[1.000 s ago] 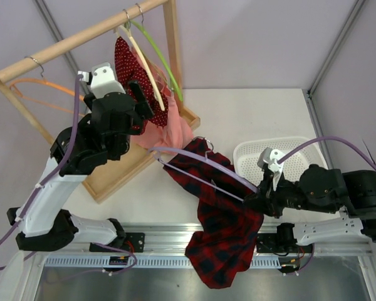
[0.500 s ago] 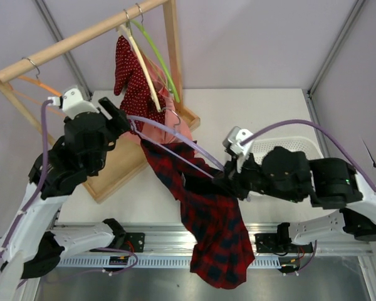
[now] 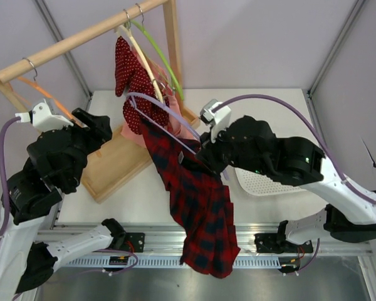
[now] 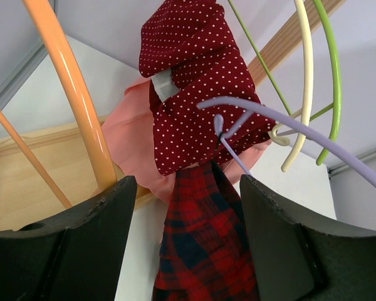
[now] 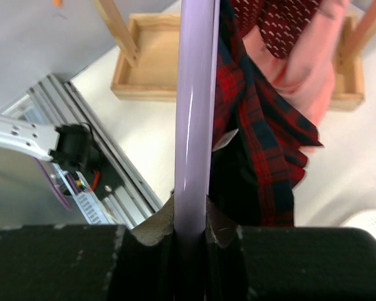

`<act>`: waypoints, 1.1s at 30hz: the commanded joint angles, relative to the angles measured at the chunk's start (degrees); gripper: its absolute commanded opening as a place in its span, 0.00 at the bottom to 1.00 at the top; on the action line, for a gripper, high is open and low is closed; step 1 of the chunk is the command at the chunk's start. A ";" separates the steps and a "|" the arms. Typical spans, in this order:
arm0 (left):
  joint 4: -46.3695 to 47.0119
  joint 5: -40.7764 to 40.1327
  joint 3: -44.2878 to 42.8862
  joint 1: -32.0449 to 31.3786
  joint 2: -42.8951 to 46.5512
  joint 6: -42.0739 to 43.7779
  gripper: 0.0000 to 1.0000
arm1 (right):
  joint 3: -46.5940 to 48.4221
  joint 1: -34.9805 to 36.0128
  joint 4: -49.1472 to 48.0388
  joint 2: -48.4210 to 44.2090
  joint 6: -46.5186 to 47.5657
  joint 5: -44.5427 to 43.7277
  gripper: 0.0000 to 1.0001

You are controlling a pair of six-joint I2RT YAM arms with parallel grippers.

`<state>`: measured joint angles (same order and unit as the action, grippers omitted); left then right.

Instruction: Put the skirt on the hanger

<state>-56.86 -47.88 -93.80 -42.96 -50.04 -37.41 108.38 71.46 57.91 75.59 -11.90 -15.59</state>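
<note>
The red and navy plaid skirt [image 3: 197, 200] hangs from the pale lavender hanger [image 3: 165, 115] and trails past the table's front edge. My right gripper [image 3: 203, 155] is shut on one arm of the hanger [image 5: 193, 113], with the skirt [image 5: 263, 138] draped just beside it. The hanger's hook end is up by the clothes on the rack. In the left wrist view the hanger [image 4: 288, 122] and skirt [image 4: 203, 251] lie beyond my left gripper [image 4: 187, 182]. That gripper stands open and touches neither of them. From above, the left gripper [image 3: 99, 125] is to the left of the hanger.
A wooden rack [image 3: 81, 37] carries an orange hanger [image 3: 50, 91], cream and green hangers [image 3: 151, 59], a red white-dotted garment [image 3: 130, 75] and a pink garment [image 4: 128, 144]. Its wooden base tray [image 3: 113, 169] lies on the table. A white basket [image 3: 263, 183] sits under the right arm.
The right arm has carried the hanger and skirt up and left toward the rack. The left arm has swung back to the left, away from the hanger.
</note>
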 commanded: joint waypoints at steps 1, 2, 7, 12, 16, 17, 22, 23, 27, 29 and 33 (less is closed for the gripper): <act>-0.18 -0.11 0.72 0.77 0.47 1.64 0.73 | 8.41 -1.32 -12.03 4.46 2.32 6.09 0.00; 0.25 -0.20 0.98 0.77 0.82 1.81 0.73 | 10.78 -1.41 -11.33 6.04 2.41 6.89 0.00; 0.70 -1.17 0.55 0.77 1.35 2.95 0.74 | 25.21 -1.41 -8.87 14.40 3.11 10.06 0.00; 0.09 -0.81 -0.07 0.77 0.91 3.74 0.74 | 26.17 -2.82 -13.52 16.95 4.34 8.66 0.00; 0.87 -0.03 0.81 0.77 1.52 4.10 0.74 | 29.60 -5.62 -14.84 20.73 3.47 9.17 0.00; 1.05 0.24 0.90 0.77 1.70 4.10 0.74 | 30.57 -6.68 -16.06 21.52 2.77 10.83 0.00; 1.31 -0.02 1.16 0.77 2.32 4.71 0.74 | 30.66 -9.32 -21.16 23.11 -1.45 19.45 0.00; 1.40 -0.20 1.16 0.77 2.40 4.89 0.74 | 30.67 -9.41 -22.30 23.46 -2.33 20.33 0.00; 2.10 0.06 1.69 0.77 2.84 5.24 0.74 | 31.80 -9.50 -23.90 26.61 -2.43 19.56 0.00; 2.19 0.15 1.69 0.77 2.76 5.33 0.74 | 33.29 -9.50 -23.46 28.20 -1.81 17.11 0.00; 2.54 0.24 2.04 0.77 2.67 5.59 0.74 | 37.42 -9.76 -22.84 31.72 -0.75 12.00 0.00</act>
<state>-55.61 -46.26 -92.42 -42.94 -47.55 -33.95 139.55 62.02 47.13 107.11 -14.44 0.32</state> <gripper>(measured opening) 0.736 0.185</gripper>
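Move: The right hand still grips the purple hanger with the plaid skirt on it. The empty stretch of wooden rail where its hook can go lies roughly 24 cm ahead, 27 cm to the left and 10 cm above. To the right of that stretch hangs the polka-dot skirt, about 16 cm ahead and 15 cm left of the hand; the orange hanger is some 8 cm ahead and 33 cm left. From the left hand, that rail stretch is about 19 cm ahead and 5 cm left. Still pinching the purple hanger, the right hand carries it and the plaid skirt towards the bare rail between the orange and white hangers. It sweeps left while rising, then goes forward and left together, sinking slightly at the end: about 15 cm left and 8 cm forward in all. The wrist tips some 15 degrees, so the fingers point less steeply down. ##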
